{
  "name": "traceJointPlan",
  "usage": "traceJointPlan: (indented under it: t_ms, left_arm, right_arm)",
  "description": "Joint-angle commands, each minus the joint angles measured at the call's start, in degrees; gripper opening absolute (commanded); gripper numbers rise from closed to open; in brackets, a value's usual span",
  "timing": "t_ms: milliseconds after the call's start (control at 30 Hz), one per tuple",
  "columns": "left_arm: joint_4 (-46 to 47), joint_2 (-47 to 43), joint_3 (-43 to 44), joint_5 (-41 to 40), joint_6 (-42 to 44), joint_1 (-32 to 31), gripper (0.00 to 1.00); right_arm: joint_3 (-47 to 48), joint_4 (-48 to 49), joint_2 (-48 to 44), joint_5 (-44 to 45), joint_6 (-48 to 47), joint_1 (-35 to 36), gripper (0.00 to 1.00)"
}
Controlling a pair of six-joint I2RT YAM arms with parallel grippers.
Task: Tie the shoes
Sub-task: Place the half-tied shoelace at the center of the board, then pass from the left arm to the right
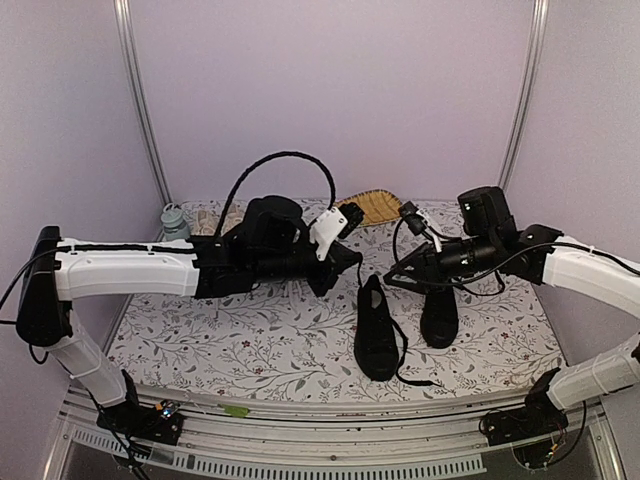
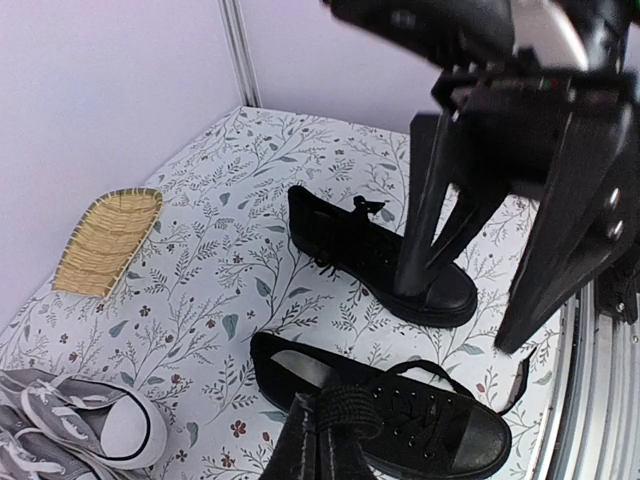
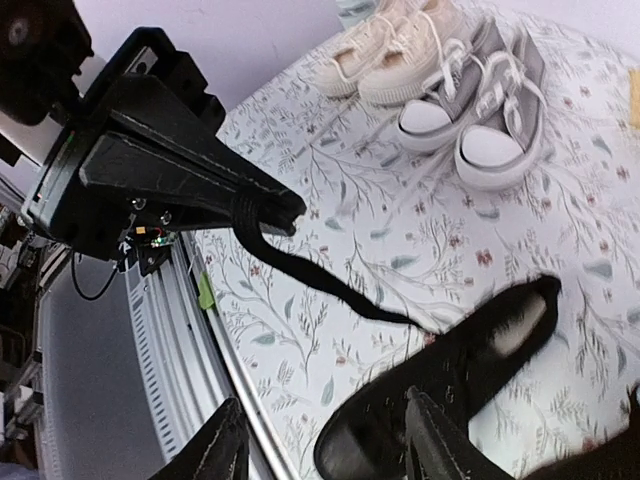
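Two black shoes lie mid-table: one (image 1: pixel 375 330) nearer the front, its mate (image 1: pixel 438 315) to its right. My left gripper (image 1: pixel 352 262) hovers above the nearer shoe (image 2: pixel 400 415), shut (image 2: pixel 322 440) on that shoe's black lace (image 2: pixel 352 408). In the right wrist view the lace (image 3: pixel 300 270) runs taut from the left gripper (image 3: pixel 285 212) down to that shoe (image 3: pixel 450 390). My right gripper (image 1: pixel 395 277) hangs open over the shoes, nothing between its fingers (image 3: pixel 225 450). In the left wrist view it (image 2: pixel 460 315) stands over the toe of the farther shoe (image 2: pixel 380 250).
A grey pair with white toe caps (image 3: pixel 480 100) and a beige pair (image 3: pixel 390 45) sit at the back left. A woven tray (image 1: pixel 372 207) lies at the back, a pale bottle (image 1: pixel 176 222) at the far left. A loose lace end (image 1: pixel 405 360) trails toward the front rail (image 3: pixel 190 330).
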Motion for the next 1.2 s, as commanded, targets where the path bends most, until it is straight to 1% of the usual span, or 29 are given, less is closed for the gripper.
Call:
traceJointPlan:
  t_ms: [0, 67, 200, 333, 467, 533, 600, 700, 733, 767, 833, 900, 1000, 1067, 1167]
  left_arm:
    - [4.2, 0.0, 1.8, -4.4, -2.6, -0.5, 0.0]
    - [4.1, 0.3, 1.7, -5.6, -2.6, -0.5, 0.0]
    - [5.0, 0.2, 1.9, -7.1, -1.2, -0.5, 0.0]
    - [6.8, 0.6, 2.0, -8.2, -1.2, -0.5, 0.0]
    - [7.2, 1.0, 1.9, -8.3, -1.3, -0.5, 0.0]
    - [6.9, 1.1, 1.9, -8.4, -1.6, -0.5, 0.0]
    - [6.8, 1.0, 1.8, -9.4, -1.8, -0.4, 0.0]
    - [6.7, 0.6, 1.6, -9.5, -1.9, -0.4, 0.0]
    - [6.6, 0.5, 1.3, -9.6, -2.0, -0.4, 0.0]
    - [6.5, 0.3, 1.1, -9.8, -2.2, -0.4, 0.0]
    - [6.3, 0.0, 0.5, -10.1, -2.6, -0.4, 0.0]
    - [6.6, -0.4, 0.0, -9.8, -2.8, -0.3, 0.0]
    - [6.7, -0.5, -0.2, -9.6, -2.7, -0.3, 0.0]
    - [6.6, -0.6, -0.2, -9.6, -2.7, -0.3, 0.0]
    - [5.2, -1.0, -0.8, -9.5, -3.7, 0.0, 0.0]
  right_arm:
    - [-8.8, 28.6, 5.1, -5.4, -14.1, 0.4, 0.54]
    - [-12.0, 35.7, 6.6, -5.1, -17.3, 0.4, 0.54]
    - [-15.1, 42.9, 11.7, -4.6, -21.3, 0.4, 0.54]
    - [-15.2, 45.8, 17.2, -5.3, -20.4, 0.4, 0.52]
    - [-15.9, 49.4, 19.9, -4.7, -18.8, 0.4, 0.49]
    - [-16.7, 52.5, 21.8, -3.3, -18.2, 0.4, 0.44]
    - [-16.4, 53.3, 23.4, -2.7, -18.0, 0.4, 0.39]
    - [-16.0, 53.4, 23.9, -2.3, -17.4, 0.4, 0.24]
    - [-16.3, 53.7, 23.7, -2.2, -16.9, 0.4, 0.21]
    - [-16.5, 53.8, 23.5, -2.2, -16.6, 0.4, 0.13]
    - [-17.1, 54.3, 23.0, -2.1, -15.7, 0.4, 0.07]
    - [-17.5, 54.9, 23.0, -2.3, -15.1, 0.5, 0.05]
    - [-17.3, 55.2, 23.6, -2.4, -14.7, 0.4, 0.04]
    - [-17.1, 55.1, 24.1, -2.6, -14.7, 0.5, 0.01]
    - [-16.7, 53.6, 23.9, -2.3, -14.0, 0.4, 0.01]
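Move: The shut left fingers hold the lace, which runs down to the black shoe in the middle. The stretch to be gripped is about 5 cm forward, 5 cm left and 11 cm below the open right fingers, and some 11 cm below the left hand, 2 cm forward and 2 cm right. From the right hand, that shoe's middle is about 3 cm forward, 2 cm left and 20 cm down; the other black shoe is 12 cm right, 5 cm forward and as low. The right hand drops about 10 cm while reaching some 5 cm left and 5 cm forward to the hanging lace above the middle shoe, its wrist rolling roughly 25 degrees, then shuts its fingers and pinches the lace below the left grip. The left hand keeps its hold on the lace and eases about 3 cm forward and 2 cm up, turning some 10 degrees counter-clockwise. ##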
